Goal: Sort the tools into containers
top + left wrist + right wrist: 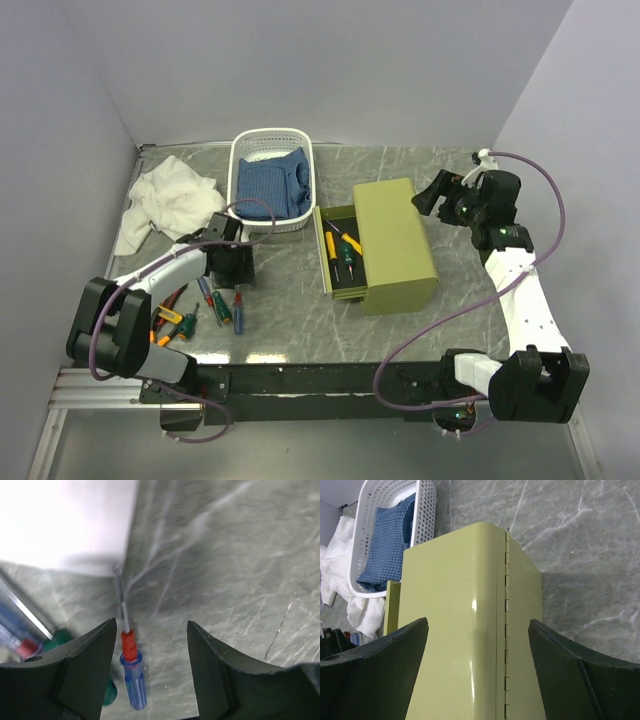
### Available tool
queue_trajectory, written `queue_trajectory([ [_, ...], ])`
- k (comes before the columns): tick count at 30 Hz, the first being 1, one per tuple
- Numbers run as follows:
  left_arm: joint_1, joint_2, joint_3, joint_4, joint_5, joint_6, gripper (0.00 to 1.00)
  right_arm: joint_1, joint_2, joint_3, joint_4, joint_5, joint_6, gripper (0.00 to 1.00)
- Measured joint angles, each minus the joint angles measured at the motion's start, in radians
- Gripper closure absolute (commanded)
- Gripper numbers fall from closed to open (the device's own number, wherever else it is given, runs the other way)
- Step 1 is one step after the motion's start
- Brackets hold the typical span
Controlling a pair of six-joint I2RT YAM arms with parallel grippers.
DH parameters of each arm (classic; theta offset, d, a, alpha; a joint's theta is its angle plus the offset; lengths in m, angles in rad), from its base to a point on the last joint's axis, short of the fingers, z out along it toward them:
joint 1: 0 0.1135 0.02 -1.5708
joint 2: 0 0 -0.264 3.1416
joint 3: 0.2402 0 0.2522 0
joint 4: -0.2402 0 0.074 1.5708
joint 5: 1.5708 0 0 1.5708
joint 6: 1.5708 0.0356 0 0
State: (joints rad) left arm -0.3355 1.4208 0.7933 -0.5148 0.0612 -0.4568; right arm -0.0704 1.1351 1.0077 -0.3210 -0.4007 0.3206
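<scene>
Several tools lie loose at the front left: slim screwdrivers (218, 305), a green-handled one (186, 322) and orange-black pliers (163, 322). My left gripper (232, 264) hangs open just above them. In the left wrist view a blue-handled screwdriver with a red collar (133, 677) lies on the table between the fingers, close to the left one, untouched. The olive-green drawer chest (398, 243) has its drawer (326, 268) pulled out, with yellow-handled screwdrivers (332, 246) inside. My right gripper (438, 196) is open by the chest's right edge. The white basket (240, 160) holds blue fabric (270, 185).
A crumpled white cloth (165, 198) lies at the back left beside the basket. A green handle (59, 637) and a bluish clear handle (15, 625) show left of my left fingers. Grey walls close in the marbled table (480, 290) on three sides.
</scene>
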Motion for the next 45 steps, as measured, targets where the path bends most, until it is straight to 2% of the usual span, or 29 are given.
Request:
queue_trajectory([
  [3, 0.009, 0.001, 0.010, -0.042, -0.023, -0.044, 0.34, -0.006, 0.000, 0.000, 0.000, 0.001, 0.000, 0.12],
  [6, 0.011, 0.002, 0.033, -0.076, -0.033, -0.073, 0.38, -0.012, 0.000, -0.001, 0.000, 0.001, 0.000, 0.12],
  [9, 0.011, 0.015, 0.038, -0.083, -0.028, -0.095, 0.48, -0.016, 0.000, -0.002, 0.000, 0.000, 0.000, 0.12],
  [12, 0.008, 0.055, 0.027, -0.089, -0.010, -0.122, 0.51, -0.016, 0.002, 0.000, -0.002, 0.000, 0.000, 0.12],
  [14, -0.005, 0.069, -0.006, -0.101, 0.010, -0.146, 0.62, -0.016, 0.011, 0.007, -0.002, 0.000, 0.000, 0.12],
  [18, -0.029, 0.068, -0.019, -0.104, 0.057, -0.160, 0.99, -0.019, 0.032, 0.021, -0.002, 0.003, -0.001, 0.12],
  [23, -0.034, 0.140, 0.054, -0.111, 0.126, -0.107, 0.99, -0.024, 0.034, 0.021, -0.002, 0.008, 0.000, 0.12],
  [27, -0.034, 0.247, 0.286, -0.118, 0.192, -0.042, 0.99, -0.025, 0.034, 0.021, -0.002, 0.008, 0.000, 0.12],
  [30, -0.031, 0.280, 0.491, -0.048, 0.259, -0.026, 0.99, -0.026, 0.039, 0.024, -0.002, 0.008, 0.000, 0.12],
  [33, -0.027, 0.277, 0.605, 0.054, 0.332, -0.034, 0.99, -0.026, 0.046, 0.031, -0.002, 0.009, 0.000, 0.12],
  [39, -0.028, 0.310, 0.736, 0.198, 0.491, -0.061, 0.99, -0.026, 0.046, 0.034, -0.001, 0.014, 0.000, 0.12],
  [45, -0.044, 0.393, 0.755, 0.337, 0.682, -0.106, 0.99, -0.029, 0.038, 0.031, -0.002, 0.016, -0.004, 0.12],
])
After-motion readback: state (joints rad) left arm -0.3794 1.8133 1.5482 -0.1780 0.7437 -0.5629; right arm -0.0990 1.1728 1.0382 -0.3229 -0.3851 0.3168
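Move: The screwdriver with the blue handle and red collar lies just under the left hand, its middle about 6 cm back, 1 cm to the right and 3 cm below. Left of the hand lie the green-handled screwdriver, some 5 cm over and 5 cm back, and the other blue-handled one, about 7 cm over and 4 cm back. The open drawer is roughly 26 cm right and 6 cm ahead. From the right hand, the aimed-at screwdriver is some 49 cm left, 16 cm back and 24 cm below. The left hand eases back about 4 cm and down 2 cm, its fingers still pointing mostly down, and closes them to pinch the screwdriver near its red collar. Then it lifts the tool quickly, rising some 24 cm while swinging forward and right about 20 cm each way towards the open drawer's far left corner, the wrist rolling some 50 degrees so the fingers swing up and out to the right, keeping their grip. ##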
